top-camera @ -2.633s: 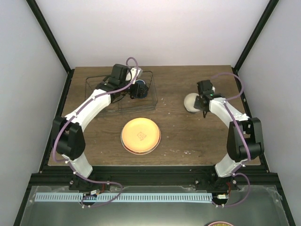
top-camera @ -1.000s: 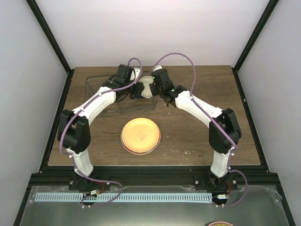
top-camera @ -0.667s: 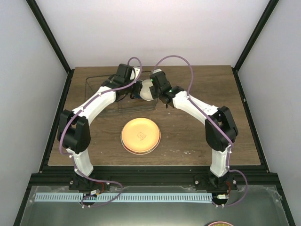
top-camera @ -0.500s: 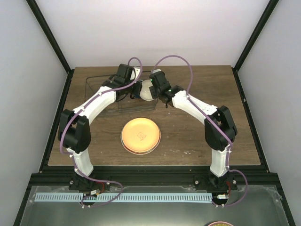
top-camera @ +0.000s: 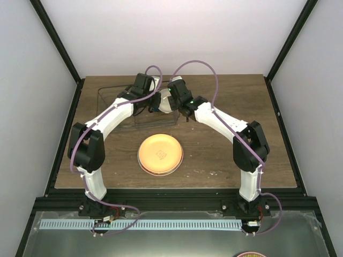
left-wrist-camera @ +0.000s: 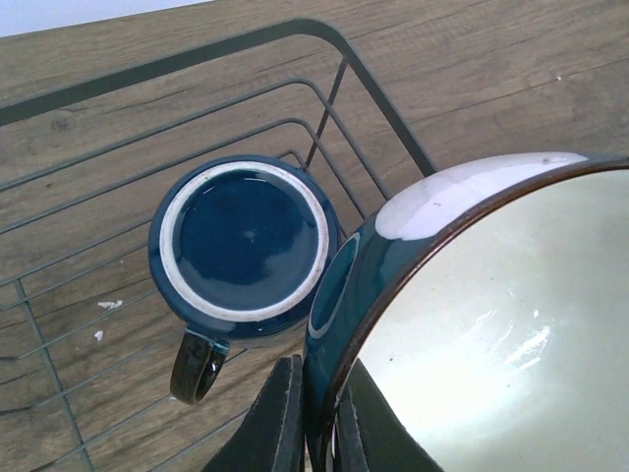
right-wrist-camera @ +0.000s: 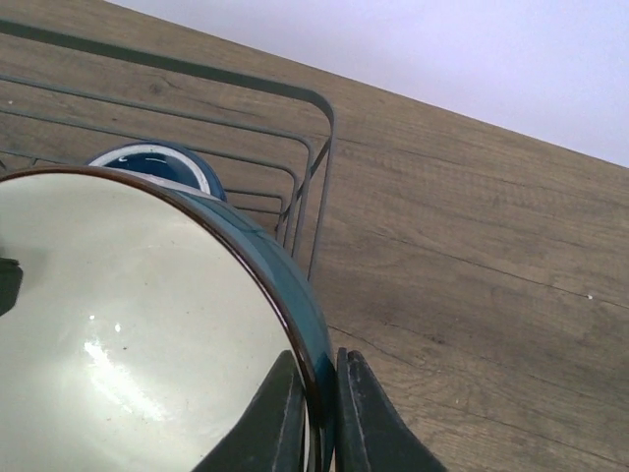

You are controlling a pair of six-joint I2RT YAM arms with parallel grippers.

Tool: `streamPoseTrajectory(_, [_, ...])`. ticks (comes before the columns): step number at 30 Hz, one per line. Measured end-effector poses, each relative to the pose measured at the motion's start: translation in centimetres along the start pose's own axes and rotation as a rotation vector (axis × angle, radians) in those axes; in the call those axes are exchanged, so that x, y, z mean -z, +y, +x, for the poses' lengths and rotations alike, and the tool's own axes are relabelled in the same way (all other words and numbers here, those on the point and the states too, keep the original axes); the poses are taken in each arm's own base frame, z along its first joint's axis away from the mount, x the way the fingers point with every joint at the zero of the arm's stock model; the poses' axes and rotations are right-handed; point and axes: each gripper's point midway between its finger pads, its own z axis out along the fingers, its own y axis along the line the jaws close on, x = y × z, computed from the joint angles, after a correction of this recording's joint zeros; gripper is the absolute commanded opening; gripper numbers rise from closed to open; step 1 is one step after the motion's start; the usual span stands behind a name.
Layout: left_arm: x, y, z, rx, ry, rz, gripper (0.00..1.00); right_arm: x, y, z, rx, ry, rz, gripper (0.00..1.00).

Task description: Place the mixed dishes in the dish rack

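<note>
The small white-and-teal bowl [top-camera: 166, 101] hangs tilted over the right end of the wire dish rack [top-camera: 107, 92], held from both sides. My left gripper [left-wrist-camera: 319, 372] is shut on its rim, one finger on the teal outside and one on the white inside. My right gripper [right-wrist-camera: 320, 362] is shut on the opposite rim [right-wrist-camera: 295, 295]. The dark blue mug [left-wrist-camera: 244, 246] stands upside down inside the rack [left-wrist-camera: 329, 34], just beside the bowl [left-wrist-camera: 491, 324]. The orange-yellow plate [top-camera: 160, 154] lies on the table in front of the rack.
The rack's right wall [right-wrist-camera: 322, 167] runs just under the bowl, with bare wooden table [right-wrist-camera: 491, 246] to its right. A round red-edged rim [top-camera: 251, 254] peeks in at the bottom edge of the top view, off the table.
My right arm carried the bowl from the right side of the table to the rack's right end. My left gripper, open a second ago, has closed on the bowl's rim.
</note>
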Motion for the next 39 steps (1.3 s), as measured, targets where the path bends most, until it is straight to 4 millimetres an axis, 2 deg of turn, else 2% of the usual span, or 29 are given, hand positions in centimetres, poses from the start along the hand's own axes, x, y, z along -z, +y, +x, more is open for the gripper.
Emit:
streamPoseTrajectory(4, [0.0, 0.0, 0.0, 0.000, 0.002, -0.005, 0.00, 0.0, 0.2, 0.1, 0.007, 0.002, 0.006, 0.05])
streamPoseTrajectory(7, [-0.1, 0.0, 0.0, -0.001, 0.004, -0.007, 0.00, 0.0, 0.3, 0.2, 0.008, 0.003, 0.004, 0.15])
streamPoseTrajectory(10, [-0.2, 0.4, 0.1, -0.003, 0.009, -0.015, 0.00, 0.2, 0.8, -0.4, 0.007, -0.005, -0.024, 0.30])
streamPoseTrajectory(15, [-0.3, 0.1, 1.1, -0.007, 0.047, 0.004, 0.00, 1.0, 2.0, -2.7, -0.010, -0.063, -0.089, 0.59])
streamPoseTrajectory(18, [-0.3, 0.0, 1.2, 0.002, 0.053, 0.022, 0.00, 1.1, 2.7, -2.7, -0.009, -0.062, -0.128, 0.76])
streamPoseTrajectory(21, [-0.2, 0.6, 1.0, 0.037, 0.053, 0.042, 0.00, 1.6, 3.3, -2.7, -0.017, -0.065, -0.168, 0.88])
streamPoseTrajectory(24, [-0.3, 1.9, 1.0, 0.074, 0.049, 0.045, 0.00, 2.9, 3.3, -2.4, -0.017, -0.068, -0.199, 0.94])
streamPoseTrajectory(28, [-0.3, 3.7, 1.4, 0.127, 0.055, 0.051, 0.00, 4.8, 2.9, -3.0, -0.021, -0.096, -0.221, 0.99])
streamPoseTrajectory(34, [0.0, 5.3, 2.0, 0.229, 0.069, 0.154, 0.00, 7.0, 2.7, -3.7, -0.029, -0.140, -0.275, 1.00])
streamPoseTrajectory(39, [1.5, 6.7, 1.1, 0.353, 0.049, 0.311, 0.00, 8.0, 2.9, -3.6, -0.027, -0.160, -0.329, 1.00])
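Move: The left gripper already holds the bowl, whose middle is about 4 cm to its right at its own height. The rack's middle lies some 8 cm to its left, level with it and roughly 15 cm below, and the blue mug in the rack is about 5 cm ahead, 2 cm right and 10 cm below. The right gripper still grips the other side of the same bowl, with the bowl's middle about 4 cm to its left, level in depth and height. Hand the bowl over: open the right fingers wide to let go of its rim, slipping a little left and up, then draw that gripper back and up, about 5 cm back and 7 cm up in all. Keep the left fingers shut on the opposite rim and, once the right lets go, carry the bowl left over the rack by about 7 cm, dipping slightly and recovering, while rolling the wrist left side down and tipping the fingers downward. ##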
